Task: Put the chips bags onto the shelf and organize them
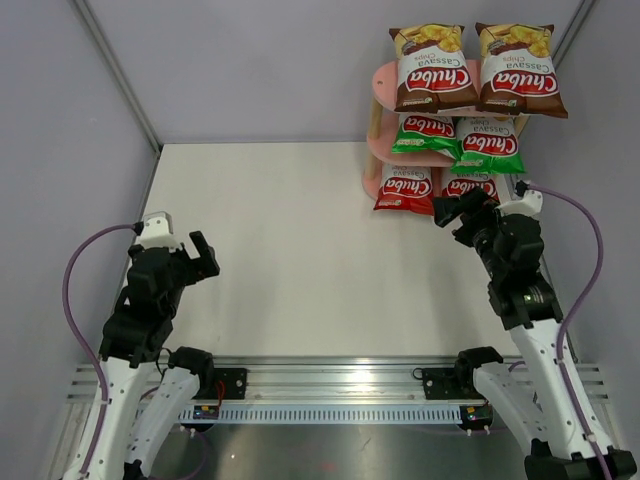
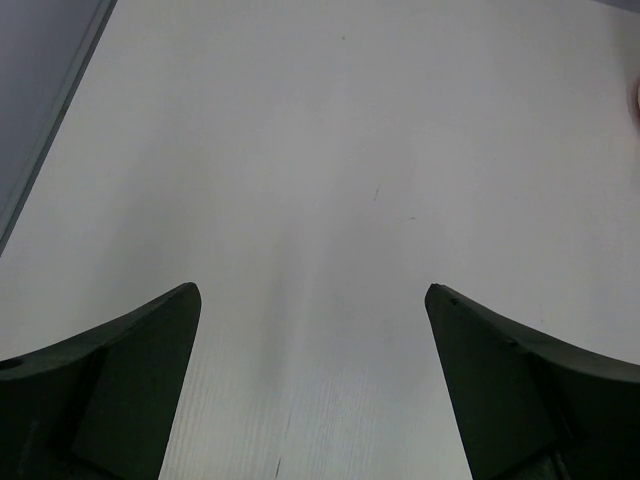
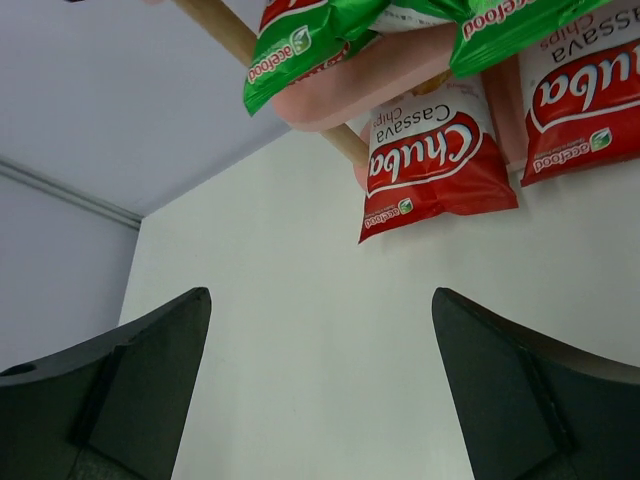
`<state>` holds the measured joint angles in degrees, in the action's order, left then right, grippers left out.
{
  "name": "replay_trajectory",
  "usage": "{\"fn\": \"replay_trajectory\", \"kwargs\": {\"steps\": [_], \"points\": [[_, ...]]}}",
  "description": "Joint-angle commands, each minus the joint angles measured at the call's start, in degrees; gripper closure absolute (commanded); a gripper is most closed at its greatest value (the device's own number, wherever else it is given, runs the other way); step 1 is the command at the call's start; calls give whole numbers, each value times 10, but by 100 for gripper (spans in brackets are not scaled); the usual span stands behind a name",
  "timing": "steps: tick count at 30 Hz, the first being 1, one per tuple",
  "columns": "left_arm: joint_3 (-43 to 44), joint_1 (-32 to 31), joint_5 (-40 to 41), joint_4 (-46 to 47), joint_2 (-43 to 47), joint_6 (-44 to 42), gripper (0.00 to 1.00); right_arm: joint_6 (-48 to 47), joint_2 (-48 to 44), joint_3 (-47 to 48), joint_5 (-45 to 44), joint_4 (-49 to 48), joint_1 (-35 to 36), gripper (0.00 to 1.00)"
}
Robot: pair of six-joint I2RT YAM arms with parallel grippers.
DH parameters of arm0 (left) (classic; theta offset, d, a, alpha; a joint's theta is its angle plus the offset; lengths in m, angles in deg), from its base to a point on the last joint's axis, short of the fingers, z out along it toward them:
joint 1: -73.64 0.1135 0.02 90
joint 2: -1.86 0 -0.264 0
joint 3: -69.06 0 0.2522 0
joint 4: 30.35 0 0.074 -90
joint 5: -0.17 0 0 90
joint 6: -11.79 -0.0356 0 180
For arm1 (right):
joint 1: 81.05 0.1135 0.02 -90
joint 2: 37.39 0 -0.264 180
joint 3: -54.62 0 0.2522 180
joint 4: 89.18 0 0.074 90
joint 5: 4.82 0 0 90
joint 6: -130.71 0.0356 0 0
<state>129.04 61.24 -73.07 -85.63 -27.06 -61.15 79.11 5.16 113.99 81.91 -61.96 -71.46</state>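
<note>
The pink shelf point(image 1: 380, 148) stands at the table's far right. Two brown chips bags point(image 1: 433, 68) point(image 1: 518, 68) lean on its top board, two green bags point(image 1: 425, 135) point(image 1: 488, 146) on the middle board, and two red bags point(image 1: 405, 190) point(image 1: 468, 184) on the bottom one. My right gripper point(image 1: 458, 211) hangs open just in front of the right red bag and partly covers it. Its wrist view shows the empty right gripper point(image 3: 320, 296) facing the red bags point(image 3: 435, 160) point(image 3: 585, 100). My left gripper point(image 1: 206, 256) point(image 2: 312, 290) is open over bare table at the near left.
White tabletop point(image 1: 290, 250) spreads between the arms. Grey walls point(image 1: 70, 120) close the left, back and right sides. A metal rail point(image 1: 340, 385) carrying the arm bases runs along the near edge. A wooden post point(image 3: 225, 25) and a pink board point(image 3: 370, 85) show above the right fingers.
</note>
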Motion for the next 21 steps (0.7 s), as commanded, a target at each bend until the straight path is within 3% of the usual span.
{"fn": "replay_trajectory", "kwargs": {"steps": [1,7,13,21], "points": [[-7,4,-19,41,0,-35,1,-139,-28,67,30,177,-2,0],[-3,4,-5,38,8,-37,1,-211,-47,163,16,331,-2,0],[12,4,-58,36,33,-54,1,-256,-64,251,-23,437,-2,0],[59,4,-94,-13,65,-77,1,-285,-102,285,-46,488,-2,1]]}}
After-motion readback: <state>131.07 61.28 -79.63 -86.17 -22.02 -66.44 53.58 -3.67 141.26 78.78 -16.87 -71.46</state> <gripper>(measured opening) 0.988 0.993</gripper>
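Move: The right hand is clear of the shelf, with the right red bag it has just left some 20 cm ahead, about 11 cm to its right and 22 cm below. The left red bag is also about 20 cm ahead and 22 cm below, but 5 cm to the left. The right green bag is roughly 20 cm ahead, 12 cm right and 5 cm lower. From the left hand, the right red bag lies about 28 cm ahead, 62 cm right and 17 cm below. Touching nothing, the right hand goes on withdrawing from the filled shelf, about 13 cm back towards its base while drifting some 5 cm right and 5 cm up. Its wrist rolls about 25 degrees, left side dropping, and the empty fingers stay wide open. The left hand, also open, holds nearly still, then lifts about 3 cm, easing slightly back and right. ##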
